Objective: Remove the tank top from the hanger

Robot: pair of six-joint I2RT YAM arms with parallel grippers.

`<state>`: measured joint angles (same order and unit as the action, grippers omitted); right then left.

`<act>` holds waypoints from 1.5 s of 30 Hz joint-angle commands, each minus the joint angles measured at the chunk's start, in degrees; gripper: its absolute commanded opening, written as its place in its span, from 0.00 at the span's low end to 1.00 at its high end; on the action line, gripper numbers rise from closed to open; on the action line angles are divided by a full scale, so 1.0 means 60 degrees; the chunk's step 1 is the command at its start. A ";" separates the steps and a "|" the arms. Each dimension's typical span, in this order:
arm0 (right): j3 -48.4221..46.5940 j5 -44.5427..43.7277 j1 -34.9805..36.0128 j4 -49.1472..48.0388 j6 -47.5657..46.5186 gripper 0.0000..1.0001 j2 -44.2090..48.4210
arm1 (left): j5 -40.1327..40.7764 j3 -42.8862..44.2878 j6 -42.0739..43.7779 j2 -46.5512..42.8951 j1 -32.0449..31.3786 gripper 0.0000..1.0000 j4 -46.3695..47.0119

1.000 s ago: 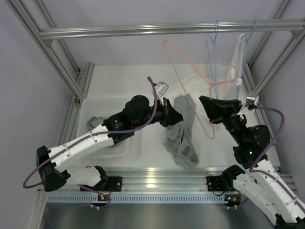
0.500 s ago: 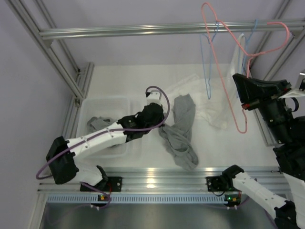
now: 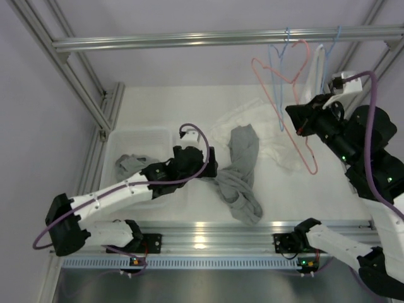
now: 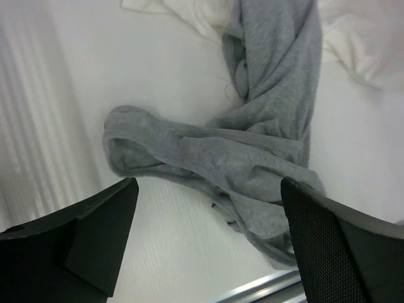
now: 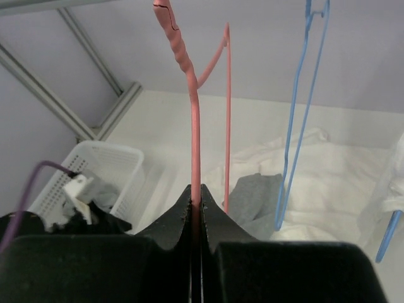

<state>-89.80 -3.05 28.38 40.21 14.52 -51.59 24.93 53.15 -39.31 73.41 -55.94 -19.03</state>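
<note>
The grey tank top (image 3: 242,172) lies crumpled on the white table, off the hanger; it also shows in the left wrist view (image 4: 259,148) and the right wrist view (image 5: 254,194). My left gripper (image 3: 214,172) is open and empty just left of it, its fingers (image 4: 95,233) set wide apart above the table (image 4: 177,252). My right gripper (image 3: 291,117) is shut on the bare pink hanger (image 3: 265,81), held up near the rail (image 3: 189,40). In the right wrist view the jaws (image 5: 196,192) pinch the pink wire (image 5: 195,126).
Two blue hangers (image 3: 280,69) hang on the rail; one at the right carries a white garment (image 3: 314,76). A white cloth (image 3: 273,136) lies on the table behind the tank top. A white basket (image 3: 136,167) with grey clothes stands at the left.
My right arm swung the pink hanger up off the table, then back toward the rail. My left gripper drew back from the tank top and dropped lower. The tank top stayed on the table.
</note>
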 commanded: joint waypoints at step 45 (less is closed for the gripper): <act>0.0493 -0.2805 0.0528 -0.3112 0.0919 0.38 -0.3811 | -0.0725 0.0649 0.0605 -0.2993 -0.0110 0.99 -0.2543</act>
<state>-88.88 -22.57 30.28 22.02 19.27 -78.35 23.86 55.09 -35.79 52.58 -56.31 -34.96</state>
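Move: The right hand holds the pink hanger by one shoulder; the free spot on the rail it is bound for lies about 24 cm ahead, 4 cm left and some 4 cm above it. An empty blue hanger hangs about 6 cm to the right of that spot, its middle some 6 cm below the hand. From the open left hand, the dropped grey tank top lies about 3 cm ahead, 11 cm right and 12 cm below, with the white bin roughly 22 cm to its left. Forward and slightly left, the right hand carries the pink hanger about 19 cm towards the rail, turning some 20 degrees clockwise and sinking, more steeply at the end to bring the hook over, then eases back about 3 cm and begins to open. Meanwhile the empty left hand rises and draws left and back from the tank top, staying wide open. ##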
